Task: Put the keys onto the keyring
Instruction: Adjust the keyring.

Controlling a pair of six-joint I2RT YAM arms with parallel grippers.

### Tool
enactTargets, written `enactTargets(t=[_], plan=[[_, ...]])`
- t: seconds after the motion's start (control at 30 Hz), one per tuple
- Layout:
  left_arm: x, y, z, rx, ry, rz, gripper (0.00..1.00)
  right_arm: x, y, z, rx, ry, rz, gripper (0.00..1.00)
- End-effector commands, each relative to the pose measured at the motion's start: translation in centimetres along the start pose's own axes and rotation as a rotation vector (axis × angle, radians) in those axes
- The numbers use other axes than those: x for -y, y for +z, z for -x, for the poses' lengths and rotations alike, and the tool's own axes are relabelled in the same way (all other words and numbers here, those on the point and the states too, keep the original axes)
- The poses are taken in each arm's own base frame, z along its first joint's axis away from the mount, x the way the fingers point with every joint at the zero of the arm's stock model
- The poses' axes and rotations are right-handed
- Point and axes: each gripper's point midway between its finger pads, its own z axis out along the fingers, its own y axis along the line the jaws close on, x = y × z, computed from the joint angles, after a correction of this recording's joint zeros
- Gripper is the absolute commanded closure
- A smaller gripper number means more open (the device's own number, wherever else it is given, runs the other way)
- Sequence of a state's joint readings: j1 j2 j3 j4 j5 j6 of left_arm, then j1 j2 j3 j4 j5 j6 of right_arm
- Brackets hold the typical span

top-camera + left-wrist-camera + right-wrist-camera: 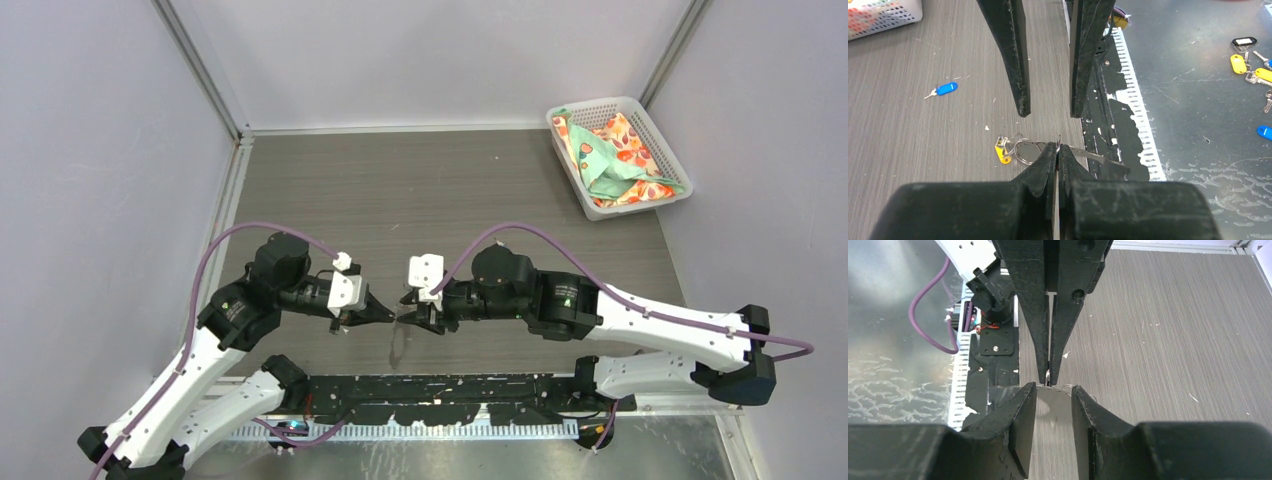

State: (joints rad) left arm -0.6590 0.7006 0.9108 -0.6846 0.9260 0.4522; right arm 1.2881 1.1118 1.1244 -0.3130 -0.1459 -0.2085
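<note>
My left gripper [392,313] is shut, its tips [1057,148] pinching the thin wire of the keyring [1020,162] above the table. The loop hangs away from the tips. The yellow-headed key [1002,151] lies on the table below, not touching it. The blue-headed key [945,89] lies alone on the wood further off. My right gripper [1053,390] faces the left one tip to tip, open, its fingers [1015,60] either side of the loop and nothing pinched between them. The left gripper [1049,376] points straight into that gap.
A white basket [590,205] holding a patterned cloth stands at the back right. Several spare keys and tags [1248,60] lie on the metal surface beyond the table's near edge. The black base plate [450,392] runs along that edge between the arm bases.
</note>
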Motion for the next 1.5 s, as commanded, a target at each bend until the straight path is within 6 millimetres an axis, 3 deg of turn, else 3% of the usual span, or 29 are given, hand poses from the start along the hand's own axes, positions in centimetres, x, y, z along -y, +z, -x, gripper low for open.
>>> enactTargets(t=[0.0, 0.37, 0.63, 0.83, 1.0, 1.17, 1.33, 1.47], plan=[[-0.7, -0.3, 2.6, 0.059, 0.081, 0.018, 1.0, -1.0, -0.4, 1.6, 0.053, -0.006, 0.053, 0.62], [-0.6, -0.3, 3.1, 0.076, 0.082, 0.007, 1.0, -0.1, 1.0, 1.1, 0.036, -0.001, 0.015, 0.68], [-0.4, -0.4, 4.0, 0.096, 0.072, -0.006, 1.0, 0.4, 1.7, 0.3, -0.006, -0.01, -0.006, 0.98], [-0.6, -0.3, 4.6, 0.11, 0.061, 0.0, 1.0, 1.7, 1.3, 0.9, 0.021, 0.009, -0.089, 0.99], [-0.6, -0.3, 4.1, 0.095, 0.03, 0.004, 0.76, 1.9, 0.2, 2.8, 0.134, 0.041, -0.118, 0.99], [0.2, -0.6, 3.3, 0.064, 0.018, -0.008, 0.64, 1.8, -0.9, 3.1, 0.204, 0.071, -0.13, 0.99], [0.1, -1.1, 2.2, 0.017, 0.029, 0.026, 0.61, 1.7, -1.6, 3.2, 0.227, 0.086, -0.134, 0.99], [-1.9, -0.9, 2.0, 0.026, -0.02, 0.134, 0.62, 1.4, -1.7, 3.6, 0.244, 0.081, -0.115, 0.99]])
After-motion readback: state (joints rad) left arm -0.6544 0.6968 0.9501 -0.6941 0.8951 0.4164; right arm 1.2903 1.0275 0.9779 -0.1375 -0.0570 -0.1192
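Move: The left hand already holds the keyring's small top loop between its shut fingertips, with the flat plate hanging below. From the half-open right fingers that loop lies level fore and aft, about 1 cm left and 2 cm lower. From the left hand, the yellow key tag hangs roughly 5 cm ahead, in line sideways and 6 cm below; the blue key tag lies on the table some 30 cm ahead, 21 cm right and 27 cm below. Right hand sinks about 2 cm, pinches the keyring's loop, then rises 2 cm rightward as the left fingers open. ##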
